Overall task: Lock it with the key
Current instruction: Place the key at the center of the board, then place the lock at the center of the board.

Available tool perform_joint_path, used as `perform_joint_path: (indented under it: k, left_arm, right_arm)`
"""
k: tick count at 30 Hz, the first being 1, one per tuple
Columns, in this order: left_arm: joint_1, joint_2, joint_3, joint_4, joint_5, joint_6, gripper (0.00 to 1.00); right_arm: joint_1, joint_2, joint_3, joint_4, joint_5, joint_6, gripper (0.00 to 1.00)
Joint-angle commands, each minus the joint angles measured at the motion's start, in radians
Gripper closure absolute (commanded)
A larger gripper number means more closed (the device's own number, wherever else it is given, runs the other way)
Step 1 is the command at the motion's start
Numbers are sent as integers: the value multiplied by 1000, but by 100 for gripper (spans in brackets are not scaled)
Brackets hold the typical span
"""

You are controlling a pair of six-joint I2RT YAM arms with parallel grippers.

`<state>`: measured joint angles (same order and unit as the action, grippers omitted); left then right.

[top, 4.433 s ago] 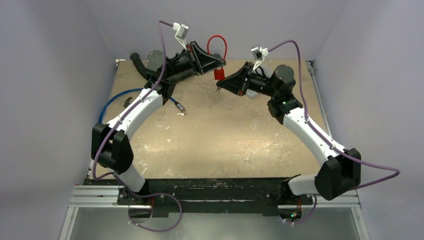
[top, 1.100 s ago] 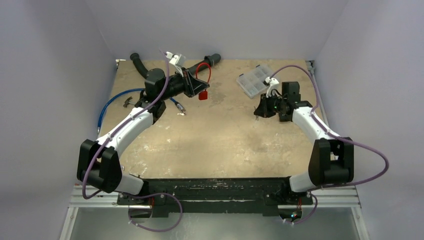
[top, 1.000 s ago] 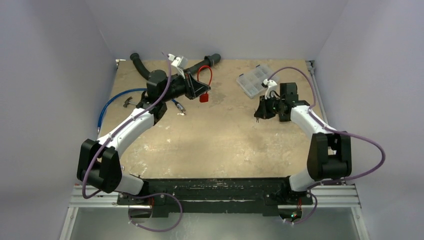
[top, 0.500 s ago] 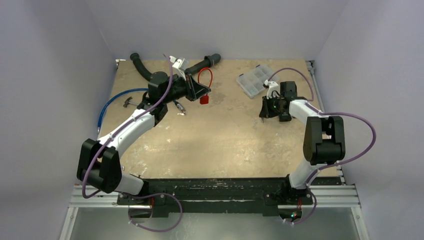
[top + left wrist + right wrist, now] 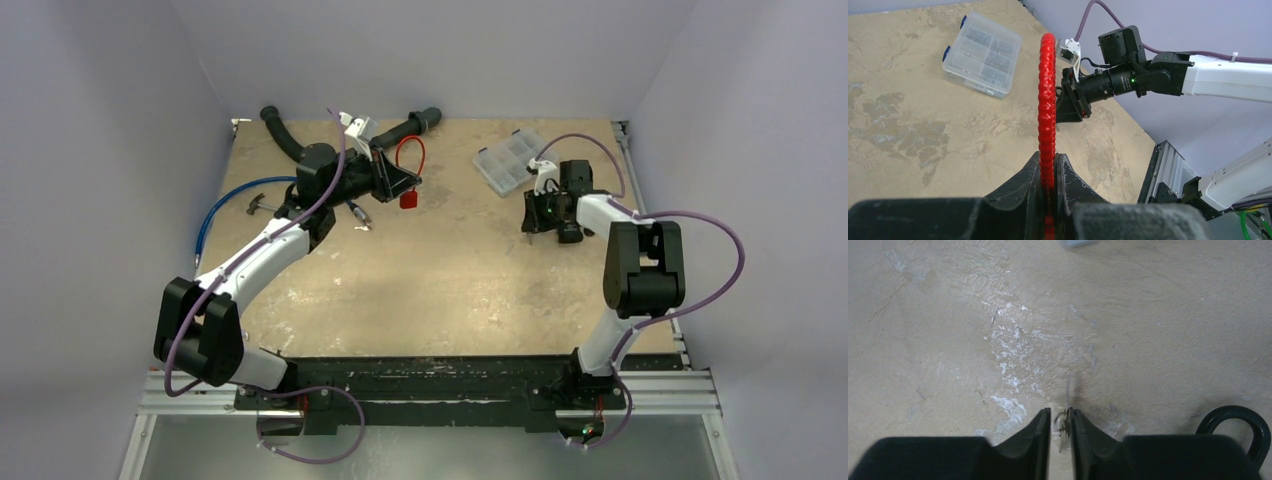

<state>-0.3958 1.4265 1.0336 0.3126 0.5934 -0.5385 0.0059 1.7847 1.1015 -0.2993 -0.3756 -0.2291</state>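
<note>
A thin red cable lock (image 5: 404, 157) hangs from my left gripper (image 5: 396, 176), its small red body (image 5: 408, 199) dangling high over the table at the back left. In the left wrist view the fingers (image 5: 1070, 182) are shut on the red cable (image 5: 1047, 100). My right gripper (image 5: 529, 216) points down at the table on the right, well away from the lock. In the right wrist view a tiny silvery key (image 5: 1064, 429) on a small ring stands edge-on in my right gripper (image 5: 1060, 415), whose jaws are nearly closed on it, its blade blurred.
A clear compartment box (image 5: 510, 157) lies at the back right, just behind the right gripper. A black hose (image 5: 283, 131) runs along the back left. A blue cable (image 5: 214, 211) and a small metal tool (image 5: 257, 205) lie at the left edge. A black loop (image 5: 1234, 427) lies by the right fingers.
Both grippers have come apart from the back centre; the right one carried the key down to the right side. In the last second the right elbow folded inward, and the left barely moved.
</note>
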Motion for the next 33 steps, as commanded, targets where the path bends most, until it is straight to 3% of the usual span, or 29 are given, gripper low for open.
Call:
perform_joint_path:
  k: [1,8,11,21,33]
  left_arm:
    - [-3,-6,9,49,-4,5,100]
    - [-3,9,11,52,-1,-7,100]
    - [-3,19,10,58,-13,-32,100]
    - [-3,28,9,65,-89,-126,100]
    - [-64,65,108,-87,-376,-161,100]
  right_arm:
    - [-3,3,42,22,23,-22,68]
    - [-3,-66,67,2,16,-9,39]
    - [-4,-143,72,-2,-11,-2,33]
    - [41,-320,110,-15,-115,166,23]
    - [306,-368,219,-11,-148,378,12]
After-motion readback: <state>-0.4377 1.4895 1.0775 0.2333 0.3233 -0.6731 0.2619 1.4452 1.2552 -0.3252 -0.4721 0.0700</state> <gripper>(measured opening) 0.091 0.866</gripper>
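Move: My right hand is low over the board with the key between its barely parted fingertips, about 1 cm below its hand point. From there the black padlock lies some 7 cm to the right and 1 cm ahead, the clear organizer box about 15 cm ahead and 3 cm left. The red lock in my left hand hangs roughly 24 cm left, 4 cm back and 22 cm up. From my left hand the key lies about 23 cm right, 3 cm ahead, 25 cm below. I open my right fingers nearly wide to let go of the key, almost holding place at first, then lift clear by about 20 cm and swing some 13 cm left towards the red lock, fingers tilting up about 25 degrees. Late on, my left hand keeps its grip on the red lock and eases 3 to 4 cm forward and a little down, turning counter-clockwise. ##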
